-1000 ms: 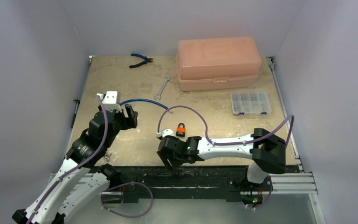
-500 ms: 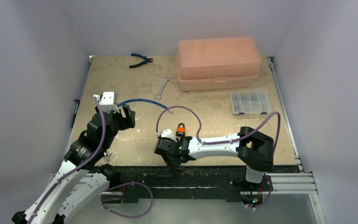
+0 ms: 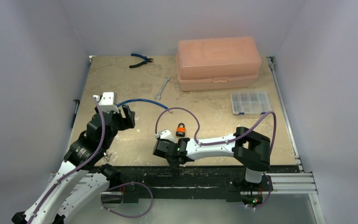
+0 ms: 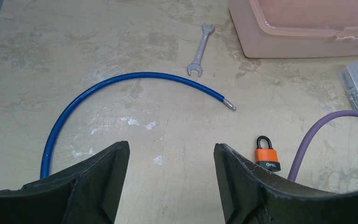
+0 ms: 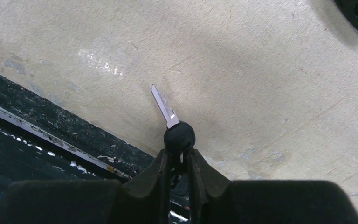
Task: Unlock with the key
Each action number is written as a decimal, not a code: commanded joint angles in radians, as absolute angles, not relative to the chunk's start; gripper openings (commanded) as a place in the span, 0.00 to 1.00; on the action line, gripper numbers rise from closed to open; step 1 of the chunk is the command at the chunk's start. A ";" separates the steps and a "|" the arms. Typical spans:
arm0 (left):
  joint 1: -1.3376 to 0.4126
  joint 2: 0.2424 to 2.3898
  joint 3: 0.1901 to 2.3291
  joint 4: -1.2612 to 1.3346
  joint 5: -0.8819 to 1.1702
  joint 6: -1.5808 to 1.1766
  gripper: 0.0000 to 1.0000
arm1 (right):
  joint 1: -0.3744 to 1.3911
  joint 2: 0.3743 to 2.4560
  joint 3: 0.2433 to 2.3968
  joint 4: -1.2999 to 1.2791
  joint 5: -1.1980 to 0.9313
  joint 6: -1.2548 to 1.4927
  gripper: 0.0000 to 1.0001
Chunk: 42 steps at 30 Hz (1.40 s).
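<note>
An orange padlock (image 3: 181, 129) with a black shackle lies on the table's near middle; the left wrist view shows the padlock (image 4: 267, 157) too. The key (image 5: 172, 126) has a round black head and a silver blade, and lies by the table's front edge. My right gripper (image 5: 179, 151) is shut on the key's head, the blade sticking out past the fingertips. In the top view the right gripper (image 3: 176, 160) sits just in front of the padlock. My left gripper (image 4: 170, 163) is open and empty, left of the padlock, above bare table.
A pink toolbox (image 3: 219, 63) and clear organizer box (image 3: 250, 102) stand at the back right. Blue pliers (image 3: 141, 59), a wrench (image 3: 162, 88) and a blue hose (image 3: 142, 101) lie behind the left gripper. The black front rail (image 5: 51, 126) runs close beside the key.
My right gripper has come down near the front edge and closed on the key. The left arm has hardly moved, still open.
</note>
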State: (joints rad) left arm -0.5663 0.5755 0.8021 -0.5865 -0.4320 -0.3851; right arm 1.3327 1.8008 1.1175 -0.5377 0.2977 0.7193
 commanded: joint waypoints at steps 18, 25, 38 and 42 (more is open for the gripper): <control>-0.569 0.551 0.805 -0.489 -0.232 -0.348 0.70 | 1.333 1.617 0.962 -0.427 0.441 0.691 0.00; -0.569 0.560 0.796 -0.462 -0.136 -0.338 0.69 | 1.308 1.452 0.875 -0.378 0.463 0.697 0.00; -0.569 0.657 0.785 -0.357 0.139 -0.470 0.67 | 1.068 0.981 0.676 -0.245 0.227 0.675 0.00; -0.569 0.678 0.781 -0.293 0.200 -0.562 0.66 | 1.023 0.916 0.694 -0.235 0.120 0.663 0.00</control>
State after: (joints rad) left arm -0.5663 0.6697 0.7868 -0.4084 0.0986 -0.4545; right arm 1.0512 0.9649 0.6819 -0.2974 0.2626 0.6865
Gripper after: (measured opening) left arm 0.666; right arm 0.028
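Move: The keys lie on the table right between the right fingertips, level with them and within a centimetre or so. From that hand the orange padlock lies about 14 cm ahead and 3 cm to the right, and the blue cable's tip some 24 cm ahead and 2 cm left. The padlock lies about 22 cm right of the left hand, 2 cm ahead and 24 cm below; the keys are 19 cm right, 12 cm back and 24 cm below. Shut the right fingers on the keys, then lift them about 14 cm, drifting some 9 cm right and 6 cm forward, and swing the fingers from pointing down to pointing left and down. Meanwhile bring the open left gripper rightwards, high over the table, towards the padlock, turning it clockwise by nearly 30 degrees. ##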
